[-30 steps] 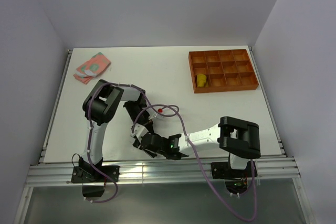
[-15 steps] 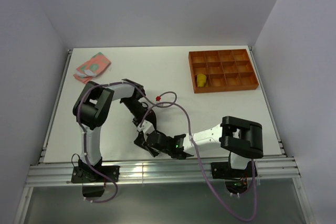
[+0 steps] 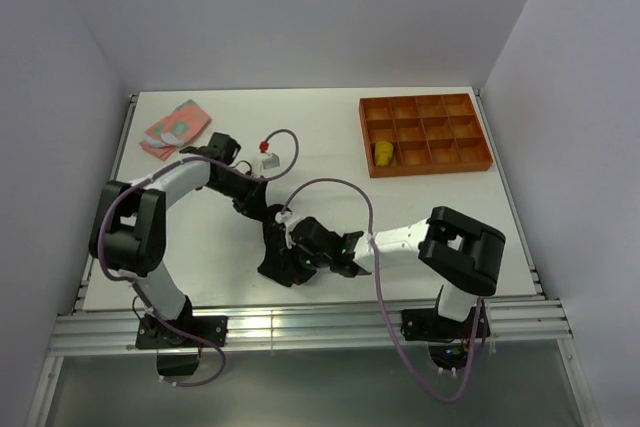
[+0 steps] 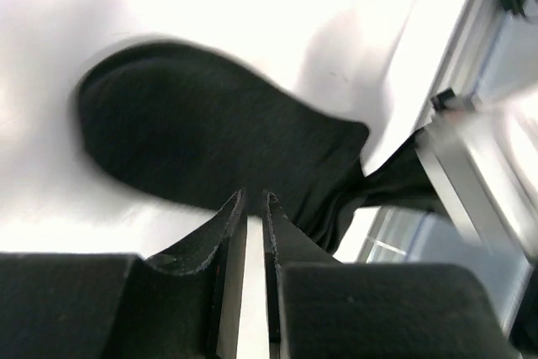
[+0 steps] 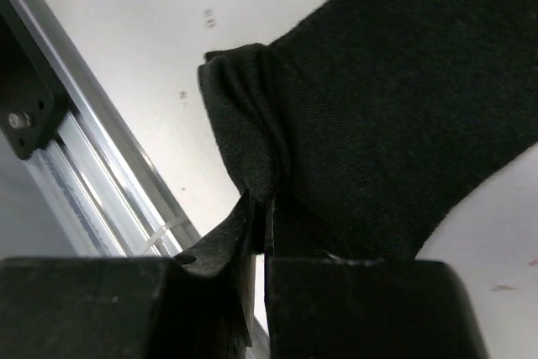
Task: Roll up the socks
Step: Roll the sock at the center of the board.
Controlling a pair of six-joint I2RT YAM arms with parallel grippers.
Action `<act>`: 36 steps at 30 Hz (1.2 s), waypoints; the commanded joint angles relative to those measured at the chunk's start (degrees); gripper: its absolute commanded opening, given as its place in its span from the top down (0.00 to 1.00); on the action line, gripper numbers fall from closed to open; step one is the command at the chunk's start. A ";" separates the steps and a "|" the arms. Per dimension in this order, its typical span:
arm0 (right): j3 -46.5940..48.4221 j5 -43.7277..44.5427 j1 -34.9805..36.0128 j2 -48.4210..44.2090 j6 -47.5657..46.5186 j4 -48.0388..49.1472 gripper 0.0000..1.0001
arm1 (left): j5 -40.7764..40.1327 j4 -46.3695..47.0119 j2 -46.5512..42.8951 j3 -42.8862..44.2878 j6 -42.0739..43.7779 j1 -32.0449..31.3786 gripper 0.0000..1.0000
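The black sock lies on the white table near the front edge, its toe flat and its cuff bunched. My right gripper is shut on that bunched cuff. My left gripper has its tips over the sock's long edge. Its jaws stand a narrow slit apart, with bare table showing through and no fabric pinched. The pink sock with green patches lies at the far left. The mustard-yellow sock sits in one compartment of the orange tray.
An aluminium rail runs along the table's front edge, close to the right gripper. A purple cable loops over the table between the arms. Grey walls enclose the table on three sides.
The right gripper has shut on the sock's cuff and stayed near the front rail. The left arm swung out to the left and back, and its jaws parted slightly.
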 commanded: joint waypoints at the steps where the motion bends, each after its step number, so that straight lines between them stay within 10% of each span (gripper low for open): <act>1: 1.50 -11.01 -5.49 2.62 2.82 -6.97 1.00 | -0.39 6.02 -6.11 -1.89 -0.90 4.70 0.82; 19: 9.95 -44.77 -21.76 13.96 7.21 -11.04 0.98 | -1.88 6.37 -26.77 -16.12 22.31 4.46 0.56; 36: 8.72 -51.03 -24.66 20.73 17.93 -1.44 0.97 | -3.47 15.78 -26.33 -22.11 20.82 -10.75 0.46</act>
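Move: The black sock lies between the hands, its middle about 8 cm back from the left hand, 4 cm to its right and 6 cm below; its cuff end is farther back, some 14 cm behind that hand and 3 cm to its right. The right hand already pinches the cuff end: from there the sock's middle is about 6 cm ahead and 2 cm left, and the table's near edge roughly 10 cm straight back. The sock's cuff end stays pinched in the right fingers, which carry it about 4 cm forward and to the right, low over the table, and turn it through some 50 degrees, the fingers ending flatter. The left hand swings up, left and a little forward, then back, right and down towards that end, rolling about 40 degrees around its own fingers as they open to roughly half. ##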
